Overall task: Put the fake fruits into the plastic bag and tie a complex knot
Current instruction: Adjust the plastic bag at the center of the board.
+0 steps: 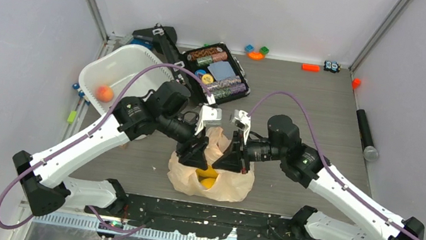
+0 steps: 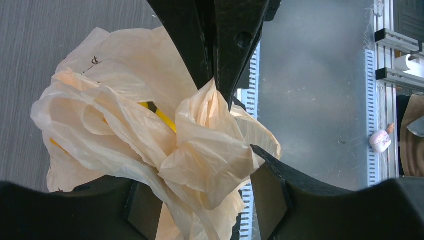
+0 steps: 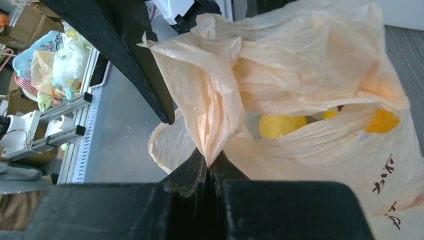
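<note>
The pale peach plastic bag [image 1: 232, 186] lies crumpled at the table's near middle, between both arms. Yellow fake fruits [image 1: 208, 177] show through its mouth, and two of them [image 3: 282, 125] appear in the right wrist view. My right gripper [image 3: 209, 161] is shut on a gathered twist of the bag's plastic [image 3: 210, 115]. My left gripper [image 2: 195, 195] stands open, with a bunched fold of the bag [image 2: 210, 150] lying loose between its fingers [image 2: 280, 190]. Another small orange fruit [image 1: 103, 93] sits in the white tub.
The white tub [image 1: 95, 70] stands at the back left. Behind the bag is a black case of chips [image 1: 217, 73]. Small toy blocks [image 1: 256, 52] and an orange piece [image 1: 311, 67] lie along the back edge. A black cylinder [image 1: 366, 135] lies at the right.
</note>
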Motion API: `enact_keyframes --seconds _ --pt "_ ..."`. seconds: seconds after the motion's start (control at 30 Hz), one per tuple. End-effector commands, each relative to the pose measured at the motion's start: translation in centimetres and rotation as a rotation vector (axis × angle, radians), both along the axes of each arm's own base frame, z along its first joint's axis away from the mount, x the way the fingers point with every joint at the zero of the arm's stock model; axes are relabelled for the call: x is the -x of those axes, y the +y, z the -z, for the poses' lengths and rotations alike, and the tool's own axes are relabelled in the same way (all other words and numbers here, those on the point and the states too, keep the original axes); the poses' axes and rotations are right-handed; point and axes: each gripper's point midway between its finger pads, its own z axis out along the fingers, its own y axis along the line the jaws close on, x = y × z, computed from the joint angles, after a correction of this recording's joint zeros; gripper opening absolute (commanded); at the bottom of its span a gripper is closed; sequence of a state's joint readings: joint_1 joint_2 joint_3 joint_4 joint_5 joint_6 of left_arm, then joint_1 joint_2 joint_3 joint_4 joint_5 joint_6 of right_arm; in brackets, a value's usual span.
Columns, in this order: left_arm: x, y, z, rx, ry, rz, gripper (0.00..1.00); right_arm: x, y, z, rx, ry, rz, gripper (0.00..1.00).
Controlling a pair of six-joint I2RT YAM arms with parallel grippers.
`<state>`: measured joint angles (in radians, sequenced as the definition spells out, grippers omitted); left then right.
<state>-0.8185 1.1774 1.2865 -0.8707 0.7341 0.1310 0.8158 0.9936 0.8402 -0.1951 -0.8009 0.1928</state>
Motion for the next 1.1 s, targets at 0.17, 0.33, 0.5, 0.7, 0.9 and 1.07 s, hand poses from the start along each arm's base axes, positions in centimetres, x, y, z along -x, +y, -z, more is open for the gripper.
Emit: enact_keyframes --seconds 0.17,0.33,0.5,0.7,0.9,1.07 --pt "-0.3 -0.7 -1.6 0.058 -0.038 -0.007 0.48 -0.2 1.1 -2.7 -0.043 -0.060 -0.003 0.05" --pt "-0.7 -0.6 -1.6 0.069 -0.065 -0.028 0.20 -0.4 0.8 -2.5 -0.032 -0.078 0.017 0.08" --pt "-0.7 -0.6 -1.9 0.098 -0.092 -0.029 0.00 -0.4 0.0 -3.3 -0.048 -0.124 0.052 0.36" --pt "0.3 -0.5 -2.2 0.134 -0.085 0.016 0.00 -1.6 -2.4 -4.4 -0.062 -0.257 0.196 0.69" --pt "0.6 -0.7 -2.3 0.139 -0.068 0.026 0.00 -0.8 -3.7 -6.8 -0.177 -0.350 0.238 0.74" --pt "0.8 -0.7 -2.3 0.147 -0.061 0.041 0.00 -0.6 -4.3 -6.8 -0.216 -0.411 0.285 0.74"
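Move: The bag's gathered neck stands between the left hand's open fingers, about 1 cm to that hand's right and 1 cm below. The right hand's shut fingers already pinch the neck, at their own hand point. Below lie the yellow fruits in the bag, about 6 cm back and 17 cm down from the left hand. The white basket is some 20 cm ahead and 30 cm left of the left hand, the black case 28 cm straight ahead. The left fingers shut on the bag's neck and pinch it, the hand otherwise nearly still, easing up about 1 cm. Only as they are closing does the right hand let go: its fingers open wide, then it draws away from the neck, up about 6 cm and some 5 cm right, rolling about 20 degrees with its fingertips lifting and swinging clockwise. ##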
